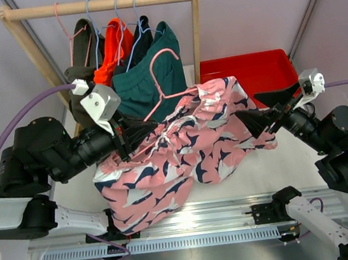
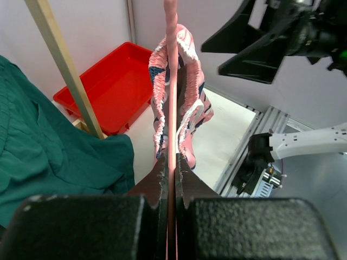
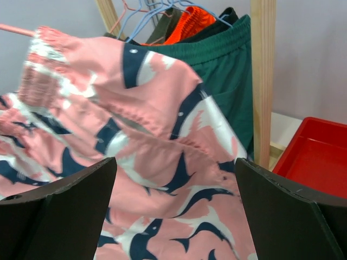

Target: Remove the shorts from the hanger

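Observation:
The pink shorts (image 1: 183,148) with a navy-white print hang in front of the rack on a pink wire hanger (image 1: 165,73), over the table. My left gripper (image 1: 137,131) is shut on the hanger's wire (image 2: 171,81), which runs straight out between its fingers (image 2: 157,184); the shorts' waistband (image 2: 190,81) bunches on the wire beyond. My right gripper (image 1: 259,115) stands wide open at the shorts' right side. The printed fabric (image 3: 162,135) lies just ahead of the right gripper (image 3: 176,179), not pinched.
Teal shorts (image 1: 147,76), orange shorts (image 1: 115,48), dark navy shorts (image 1: 142,38) and olive shorts (image 1: 83,71) hang on the wooden rack (image 1: 100,5). A red tray (image 1: 249,69) sits at the back right. The rack's right post (image 3: 263,81) stands close by.

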`<state>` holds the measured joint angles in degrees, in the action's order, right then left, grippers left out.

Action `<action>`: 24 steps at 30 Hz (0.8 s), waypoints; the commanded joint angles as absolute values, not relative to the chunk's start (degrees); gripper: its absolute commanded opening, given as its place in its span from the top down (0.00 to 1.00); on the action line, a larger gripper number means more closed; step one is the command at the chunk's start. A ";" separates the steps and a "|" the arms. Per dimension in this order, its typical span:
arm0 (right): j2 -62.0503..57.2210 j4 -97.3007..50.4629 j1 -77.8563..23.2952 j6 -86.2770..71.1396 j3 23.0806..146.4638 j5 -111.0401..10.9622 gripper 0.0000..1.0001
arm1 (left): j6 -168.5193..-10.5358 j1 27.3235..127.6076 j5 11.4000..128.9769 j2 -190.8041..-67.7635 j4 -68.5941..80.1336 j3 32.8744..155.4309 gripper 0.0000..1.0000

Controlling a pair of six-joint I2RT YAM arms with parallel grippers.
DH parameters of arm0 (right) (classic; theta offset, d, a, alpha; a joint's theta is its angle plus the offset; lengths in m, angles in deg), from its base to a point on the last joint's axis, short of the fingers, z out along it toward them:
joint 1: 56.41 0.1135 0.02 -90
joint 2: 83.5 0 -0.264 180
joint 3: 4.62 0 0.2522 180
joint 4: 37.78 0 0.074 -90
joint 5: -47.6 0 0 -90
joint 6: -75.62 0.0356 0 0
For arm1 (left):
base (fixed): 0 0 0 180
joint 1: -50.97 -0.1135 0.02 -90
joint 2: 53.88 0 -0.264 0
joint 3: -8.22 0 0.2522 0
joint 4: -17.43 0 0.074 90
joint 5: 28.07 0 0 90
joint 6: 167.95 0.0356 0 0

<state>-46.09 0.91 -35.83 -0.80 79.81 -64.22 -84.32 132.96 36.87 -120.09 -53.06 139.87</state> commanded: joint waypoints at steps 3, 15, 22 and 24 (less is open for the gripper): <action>-44.21 -8.34 -35.49 -1.82 73.75 -61.29 0.05 | -84.19 133.32 39.95 -117.16 -48.72 138.80 1.00; -37.09 -28.40 -35.49 5.31 67.41 -65.52 1.00 | -86.29 133.32 40.13 -113.90 -48.18 132.65 1.00; -38.85 -23.58 -38.91 0.91 73.02 -46.19 1.00 | -91.39 133.32 38.02 -115.93 -53.90 127.90 1.00; -38.24 -20.24 -41.36 1.43 74.00 -42.49 1.00 | -93.49 133.41 37.59 -115.32 -55.21 127.01 1.00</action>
<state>-38.18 -20.79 -38.36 2.61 69.74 -53.01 -89.24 132.98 38.88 -115.24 -53.11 128.15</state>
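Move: The upper right edge of the pink shorts lies about 7 cm ahead of the open right hand, 4 cm left and 6 cm lower. From that hand the pink hanger, held by the left hand, is some 24 cm left and 7 cm ahead at its height; the red tray is about 30 cm ahead, 10 cm right and 40 cm below. From the left hand the edge is roughly 10 cm ahead, 27 cm right and 8 cm lower. Right hand reaches some 8 cm forward and down, pinches the shorts' edge, then lifts rightward while left lowers hanger. ##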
